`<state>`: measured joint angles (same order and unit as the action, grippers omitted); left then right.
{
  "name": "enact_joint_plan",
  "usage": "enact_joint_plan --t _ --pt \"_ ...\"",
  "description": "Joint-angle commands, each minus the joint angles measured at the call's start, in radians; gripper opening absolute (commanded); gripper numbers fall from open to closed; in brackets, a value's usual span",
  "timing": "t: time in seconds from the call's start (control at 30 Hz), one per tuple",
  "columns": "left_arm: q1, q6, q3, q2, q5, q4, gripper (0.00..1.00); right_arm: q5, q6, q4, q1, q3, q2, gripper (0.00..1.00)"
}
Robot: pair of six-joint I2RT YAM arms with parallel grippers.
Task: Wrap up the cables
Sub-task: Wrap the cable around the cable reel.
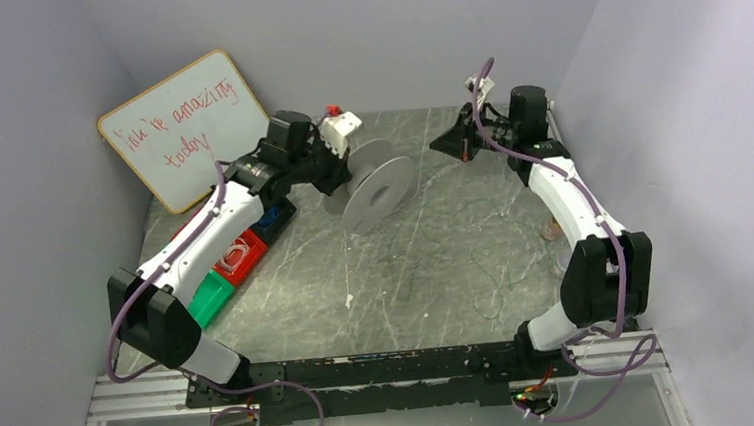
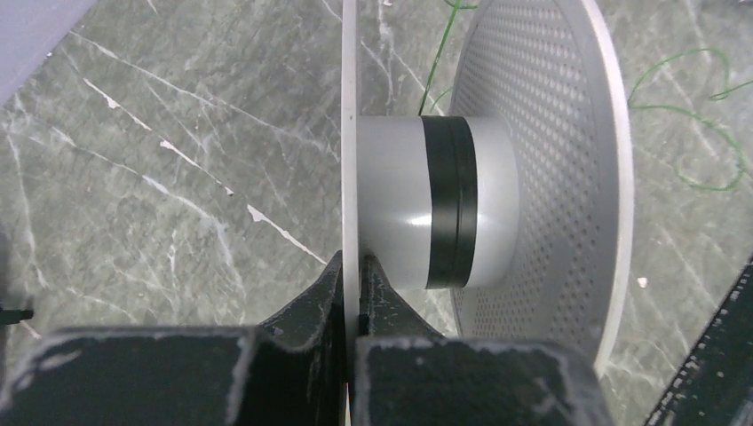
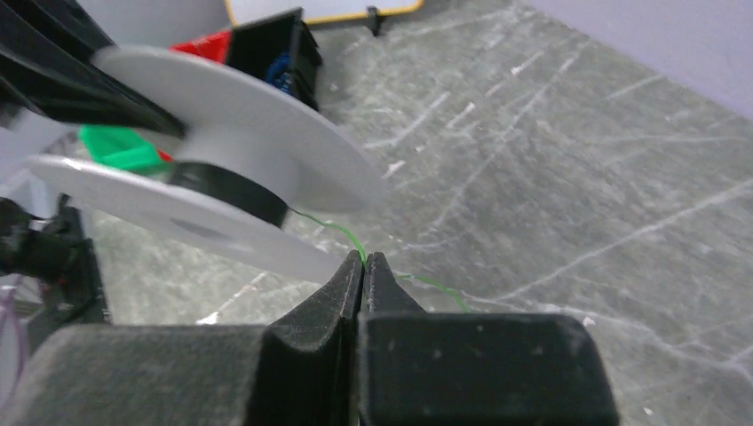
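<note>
A grey spool point(image 1: 376, 188) hangs in the air over the back middle of the table. My left gripper point(image 1: 336, 181) is shut on its thin flange point(image 2: 349, 133), one finger on each side point(image 2: 351, 266). The hub point(image 2: 395, 209) carries a black band. The cables are a fine green wire point(image 3: 333, 231) that runs from the hub to my right gripper point(image 3: 364, 259), which is shut on it at the fingertips. In the top view the right gripper point(image 1: 445, 143) hovers right of the spool. Loose green strands point(image 1: 498, 275) lie on the table point(image 2: 701, 151).
A whiteboard point(image 1: 182, 126) leans on the left wall. Black point(image 1: 271, 218), red point(image 1: 241, 255) and green point(image 1: 208, 297) bins sit under the left arm. A small clear cup point(image 1: 564, 260) stands by the right arm. Walls close in on both sides.
</note>
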<state>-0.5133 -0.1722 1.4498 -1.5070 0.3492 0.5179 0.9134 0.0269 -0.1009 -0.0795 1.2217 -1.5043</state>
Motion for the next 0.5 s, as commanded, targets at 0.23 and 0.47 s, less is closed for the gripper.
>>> enact_joint_plan --t 0.23,0.47 --pt "-0.059 0.095 0.005 -0.079 -0.362 -0.117 0.02 0.378 -0.373 0.357 -0.125 -0.055 0.059 0.0" --pt "-0.06 0.151 0.026 -0.127 -0.408 -0.116 0.02 0.434 -0.728 0.803 -0.225 -0.183 0.041 0.04"
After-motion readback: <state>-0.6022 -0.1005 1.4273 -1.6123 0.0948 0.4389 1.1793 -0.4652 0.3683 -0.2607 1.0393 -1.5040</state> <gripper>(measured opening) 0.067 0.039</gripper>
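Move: The right hand, holding the green cable, has the cable reel's hub some 14 cm to its left, 8 cm back and about 4 cm below. From the left hand, pinching the left flange's rim, the hub is about 8 cm to the right, level fore and aft, and 4 cm lower. From the right hand, the free right flange's middle is about 12 cm left, 11 cm back and 5 cm below; the pinched flange's middle is roughly 17 cm left and 5 cm back, 4 cm below. Leftward and back in a roughly 12 cm sweep, after first rising about 3 cm and later easing partway down, the right hand carries the pinched green cable to the reel's right flange, turning counter-clockwise and rolling its left side up. The left hand keeps its pinch on the left flange and sinks some 4 to 5 cm while edging forward. ##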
